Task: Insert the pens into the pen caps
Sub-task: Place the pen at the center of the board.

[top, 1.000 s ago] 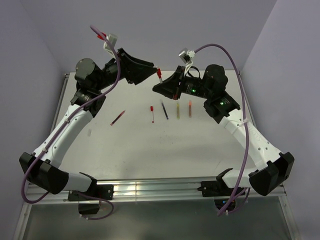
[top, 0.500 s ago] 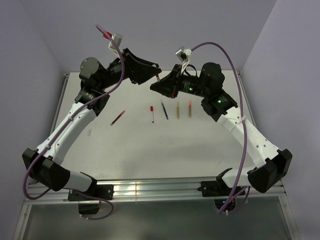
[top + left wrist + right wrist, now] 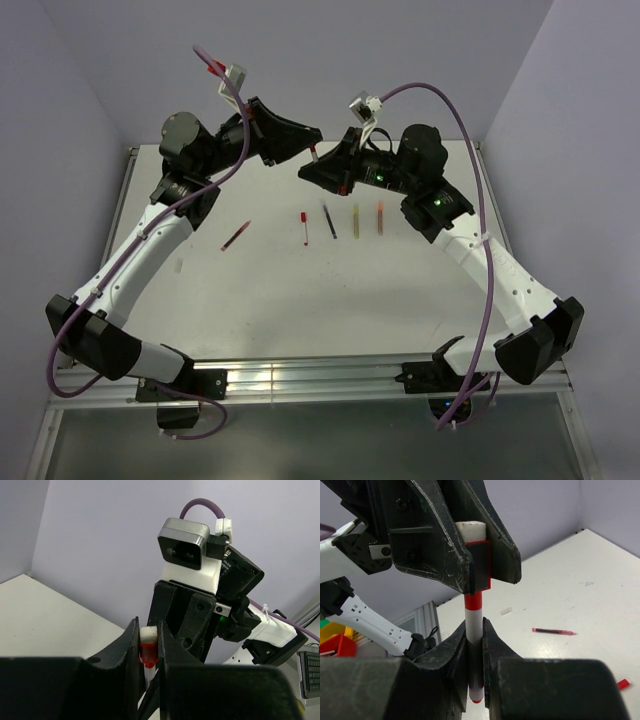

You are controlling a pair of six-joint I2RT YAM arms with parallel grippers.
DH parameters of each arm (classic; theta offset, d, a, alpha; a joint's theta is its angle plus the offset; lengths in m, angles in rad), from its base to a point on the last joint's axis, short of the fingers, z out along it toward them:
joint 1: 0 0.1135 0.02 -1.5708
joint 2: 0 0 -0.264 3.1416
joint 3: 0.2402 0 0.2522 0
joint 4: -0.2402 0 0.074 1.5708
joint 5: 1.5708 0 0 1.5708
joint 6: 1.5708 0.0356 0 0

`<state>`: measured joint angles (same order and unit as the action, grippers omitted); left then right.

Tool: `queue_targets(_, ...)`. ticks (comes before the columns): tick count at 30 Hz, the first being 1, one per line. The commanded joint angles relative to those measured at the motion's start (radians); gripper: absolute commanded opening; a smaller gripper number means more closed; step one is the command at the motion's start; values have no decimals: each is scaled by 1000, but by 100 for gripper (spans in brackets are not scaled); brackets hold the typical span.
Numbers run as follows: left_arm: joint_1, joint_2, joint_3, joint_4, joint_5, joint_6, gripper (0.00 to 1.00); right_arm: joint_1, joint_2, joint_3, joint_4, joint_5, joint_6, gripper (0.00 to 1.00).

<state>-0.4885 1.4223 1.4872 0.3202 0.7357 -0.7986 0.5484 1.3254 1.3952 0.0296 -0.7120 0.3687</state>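
A white pen [image 3: 474,625] with a red tip is held upright above the table, my right gripper [image 3: 474,630] shut on its barrel. Its upper end sits in a red pen cap [image 3: 479,570] with a white end. My left gripper [image 3: 148,630] is shut on that cap [image 3: 148,650] from the side. From overhead the two grippers meet nose to nose, left [image 3: 314,140] and right [image 3: 308,170], over the table's far middle. Other pens lie below: dark red [image 3: 236,235], red-and-white [image 3: 304,228], black [image 3: 329,221], olive [image 3: 355,220], orange [image 3: 380,217].
A small clear cap [image 3: 506,611] lies on the white table [image 3: 300,300] near the dark red pen [image 3: 553,631]. A red piece [image 3: 623,683] lies at the right edge of the right wrist view. Purple cables [image 3: 232,110] arch over both arms.
My left gripper has closed onto the red cap. Both arms have moved slightly inward, bringing my left gripper to the cap.
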Motion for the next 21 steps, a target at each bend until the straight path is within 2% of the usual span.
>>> queue_targets(1, -19, -6, 35, 29, 50, 21, 0, 7, -3, 42, 13, 36, -11, 0)
queue_targets(7, -53, -14, -14, 83, 172, 44, 0, -4, 0, 21, 108, -62, 25, 0)
queue_targets(15, -59, -10, -53, 276, 355, -43, 0, -50, 1, -56, 413, -297, 208, 0)
queue_targets(16, -61, -10, -54, 289, 366, -54, 0, -57, 8, -64, 493, -316, 240, 0)
queue_targets(21, -61, -5, -71, 376, 425, -120, 0, -80, 21, -90, 619, -375, 360, 0)
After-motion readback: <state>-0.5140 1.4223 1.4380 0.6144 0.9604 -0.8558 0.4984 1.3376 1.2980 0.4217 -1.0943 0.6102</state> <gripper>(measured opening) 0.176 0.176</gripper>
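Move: The left hand pinches the red cap, with the right hand below it on the same pen's barrel. The red-capped pen lying at the board's centre is about 15 cm ahead and 2 cm left of the left hand, 48 cm below. From the right hand it is about 16 cm ahead, 2 cm left and 42 cm down; the dark pen lies 7 cm right of it, the yellow pen 13 cm right of it, both 2 cm farther out. Both arms draw the still-pinched cap and pen back about 5 cm, right wrist turning some 20 degrees counter-clockwise. ##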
